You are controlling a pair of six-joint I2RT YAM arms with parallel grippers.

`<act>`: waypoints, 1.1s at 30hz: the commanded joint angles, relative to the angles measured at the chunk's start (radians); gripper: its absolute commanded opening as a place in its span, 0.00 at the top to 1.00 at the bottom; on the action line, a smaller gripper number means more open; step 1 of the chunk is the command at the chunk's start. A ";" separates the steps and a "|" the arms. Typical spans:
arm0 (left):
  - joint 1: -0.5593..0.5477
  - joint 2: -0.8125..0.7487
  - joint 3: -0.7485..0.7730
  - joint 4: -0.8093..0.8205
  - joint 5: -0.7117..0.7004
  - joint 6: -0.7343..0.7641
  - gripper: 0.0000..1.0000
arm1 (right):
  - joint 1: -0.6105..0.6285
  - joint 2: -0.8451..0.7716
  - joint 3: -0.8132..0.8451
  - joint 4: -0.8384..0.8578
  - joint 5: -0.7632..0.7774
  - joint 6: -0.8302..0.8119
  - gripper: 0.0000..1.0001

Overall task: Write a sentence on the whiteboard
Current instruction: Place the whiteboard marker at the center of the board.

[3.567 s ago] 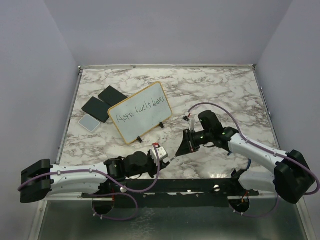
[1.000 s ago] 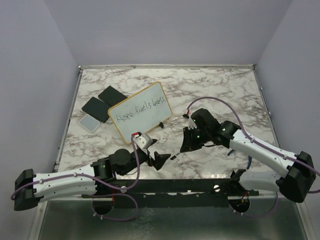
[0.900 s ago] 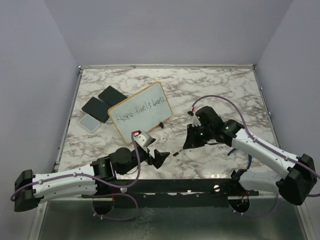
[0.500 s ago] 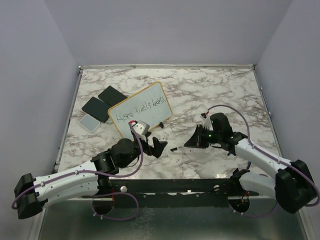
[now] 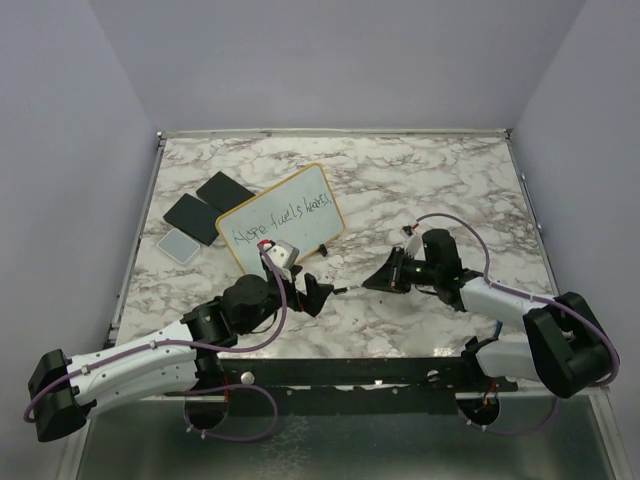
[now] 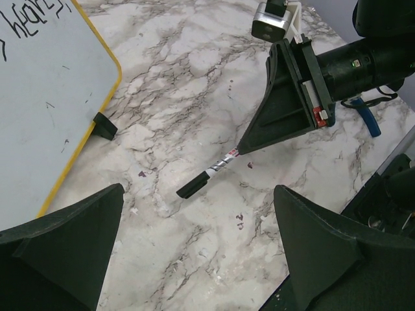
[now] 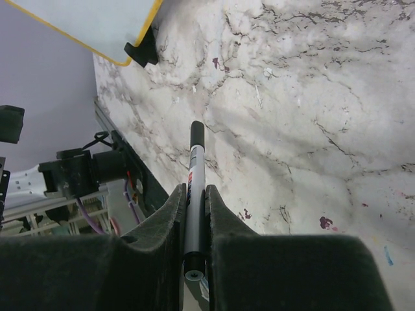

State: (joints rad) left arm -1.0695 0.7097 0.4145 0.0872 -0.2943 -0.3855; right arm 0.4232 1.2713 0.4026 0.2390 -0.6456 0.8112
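Note:
The whiteboard (image 5: 283, 222), yellow-framed with black feet, stands left of centre and carries the sentence (image 5: 280, 220) in one dark handwritten line. Its corner shows in the left wrist view (image 6: 45, 97) and the right wrist view (image 7: 91, 19). My right gripper (image 5: 375, 283) is shut on a grey marker (image 7: 194, 175) with a black cap and holds it low and nearly level, cap pointing left. My left gripper (image 5: 315, 295) is open and empty, its fingers (image 6: 65, 240) spread wide. The marker's capped end (image 6: 198, 184) lies just beyond them, with the right gripper (image 6: 243, 148) behind it.
Two flat black blocks (image 5: 190, 218) (image 5: 225, 190) and a small grey pad (image 5: 180, 245) lie left of the board. A blue item (image 6: 366, 116) lies by the right arm. Purple walls enclose the marble table (image 5: 430, 180) on three sides.
My left gripper has moved forward from the near edge to just right of the board's foot. My right gripper has swung right and lowered, and the marker's cap now points at the left gripper.

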 commanded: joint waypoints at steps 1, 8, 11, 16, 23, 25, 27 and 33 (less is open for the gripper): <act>0.009 -0.001 0.021 -0.010 0.027 -0.007 0.01 | -0.006 0.024 -0.013 0.036 0.008 -0.028 0.93; 0.013 0.015 0.022 -0.017 0.025 -0.017 0.01 | -0.009 0.057 -0.019 0.011 0.046 -0.062 0.89; 0.013 0.022 0.021 -0.017 0.026 -0.023 0.01 | -0.009 0.064 -0.023 0.009 0.054 -0.070 0.87; 0.014 0.033 0.021 -0.018 0.034 -0.026 0.01 | -0.011 0.083 -0.027 0.005 0.069 -0.079 0.75; 0.014 0.031 0.017 -0.017 0.034 -0.026 0.01 | -0.015 0.068 -0.036 -0.011 0.085 -0.086 0.63; 0.015 0.031 0.017 -0.017 0.036 -0.027 0.01 | -0.017 0.057 -0.035 -0.028 0.098 -0.093 0.58; 0.016 0.033 0.017 -0.018 0.036 -0.029 0.01 | -0.020 0.041 -0.033 -0.052 0.116 -0.100 0.54; 0.020 0.036 0.018 -0.028 0.019 -0.040 0.01 | -0.021 -0.043 -0.025 -0.176 0.227 -0.119 0.39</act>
State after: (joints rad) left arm -1.0595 0.7418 0.4145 0.0708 -0.2779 -0.4084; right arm 0.4088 1.2896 0.3748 0.1707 -0.5262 0.7223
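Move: The right hand already pinches the marker, its cap end reaching left. The table spot it is going down to lies roughly 3 cm left of that hand and 5 cm below, level with it fore and aft; from the open left hand it is about 9 cm right, 4 cm ahead and 15 cm below. The whiteboard's middle is some 20 cm left and 16 cm ahead of the right hand, its nearer black foot about 11 cm left and 8 cm ahead. The right fingers loosen their pinch on the marker over the bare marble, opening from nearly shut to a little over half. The hand sinks about 3.5 cm in all, fingertips tipping slightly further down, and as they part it backs off roughly 2 cm to the right, away from the cap end; the left hand stays wide open, settling just over 1 cm. ##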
